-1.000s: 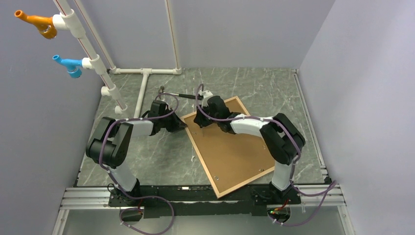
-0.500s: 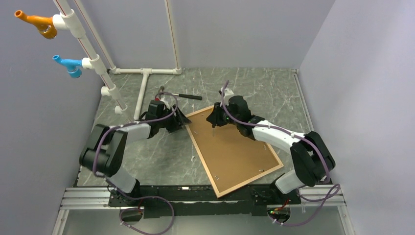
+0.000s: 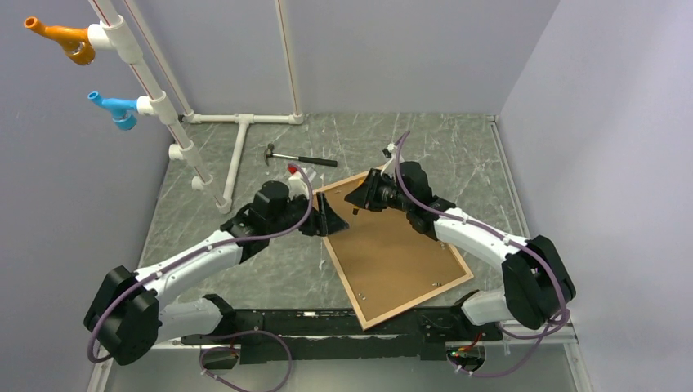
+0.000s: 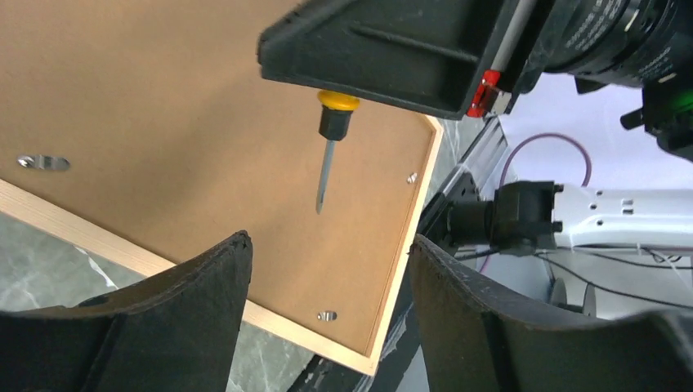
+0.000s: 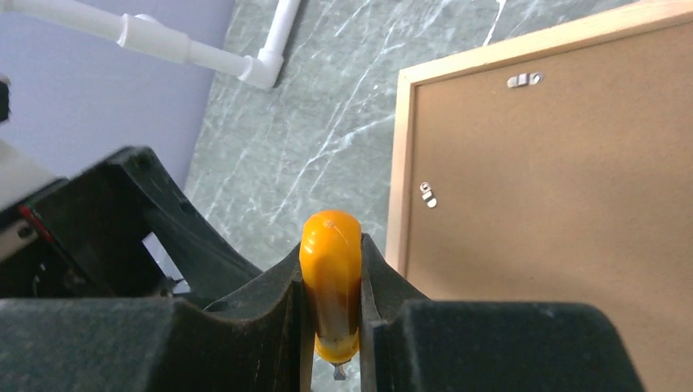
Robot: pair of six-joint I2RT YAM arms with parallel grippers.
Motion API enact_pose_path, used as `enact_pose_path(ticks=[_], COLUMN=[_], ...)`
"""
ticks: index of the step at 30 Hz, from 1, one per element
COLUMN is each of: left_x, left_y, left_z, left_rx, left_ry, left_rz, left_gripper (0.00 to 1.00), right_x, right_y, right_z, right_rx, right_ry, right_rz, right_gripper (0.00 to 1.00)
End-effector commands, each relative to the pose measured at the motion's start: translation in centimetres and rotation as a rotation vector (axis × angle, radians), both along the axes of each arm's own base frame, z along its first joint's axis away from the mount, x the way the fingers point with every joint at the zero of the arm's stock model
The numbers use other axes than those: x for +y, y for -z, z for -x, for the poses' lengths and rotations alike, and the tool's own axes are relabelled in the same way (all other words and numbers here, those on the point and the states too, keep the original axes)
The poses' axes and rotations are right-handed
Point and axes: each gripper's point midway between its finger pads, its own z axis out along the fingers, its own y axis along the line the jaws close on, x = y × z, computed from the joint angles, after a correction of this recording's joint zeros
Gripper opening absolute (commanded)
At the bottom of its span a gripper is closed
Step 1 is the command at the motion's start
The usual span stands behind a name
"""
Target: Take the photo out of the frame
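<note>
The frame of light wood lies face down on the table. The photo sits inside it and shows only its brown back. My right gripper hovers over the frame's far left part, shut on a yellow-handled screwdriver. The screwdriver's shaft points down at the photo's back without touching it. My left gripper stands open at the frame's left edge. In the left wrist view, nothing is between the left gripper's fingers. Small metal clips sit along the frame's border.
A hammer lies on the table behind the frame. A white pipe structure stands at the back left, with an orange fitting and a blue one. Grey walls close in three sides.
My left gripper has opened, and its arm has moved up and right to the frame's left edge. The right gripper has moved up and to the right with the screwdriver.
</note>
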Motion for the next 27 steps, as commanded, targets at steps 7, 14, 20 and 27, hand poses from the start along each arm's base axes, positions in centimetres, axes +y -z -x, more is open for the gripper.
enact_pose_path(ticks=[7, 14, 20, 27], left_x=[-2.1, -2.9, -1.4, 3.2], left_y=[2.5, 3.2, 3.6, 6.4], left_z=[0.8, 0.6, -0.1, -0.1], left_rx=[-0.014, -0.012, -0.01, 0.053], left_ry=[0.004, 0.017, -0.046, -0.184], left_rz=[-0.122, -0.146, -0.227, -0.425], left_gripper=[0.64, 0.31, 0.0, 0.0], right_x=[2.7, 3.2, 2.9, 0.1], right_y=[-2.1, -2.2, -1.8, -1.2], right_z=[3.0, 3.8, 3.8, 1.6], right_rx=[0.069, 0.077, 0.056, 0.005], right_ry=[-0.048, -0.062, -0.064, 0.031], right_rz=[-0.18, -0.191, -0.156, 0.105], right_gripper=[0.0, 0.0, 0.02, 0.89])
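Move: The screwdriver I hold upright by its lower handle in my right hand stands about 6 cm right of my left hand, 2 cm ahead and 2 cm lower. My left fingers, its destination, lie roughly 6 cm left of my right hand, 2 cm back and about level. The photo frame's middle is some 11 cm right of my left hand, 1 cm ahead and 16 cm below; the hammer is about 27 cm ahead, 9 cm left and 17 cm below. I bring the screwdriver back and to the left with my right hand, about 4 cm in all, then hold it steady. My left hand eases back and to the right while sinking nearly 5 cm, and its wide-open fingers shut on the shank just under the handle; only then do I open my right fingers and let go of the handle. My left hand ends by sinking a little more and drifting left, its left side rolled up some 15 degrees. ##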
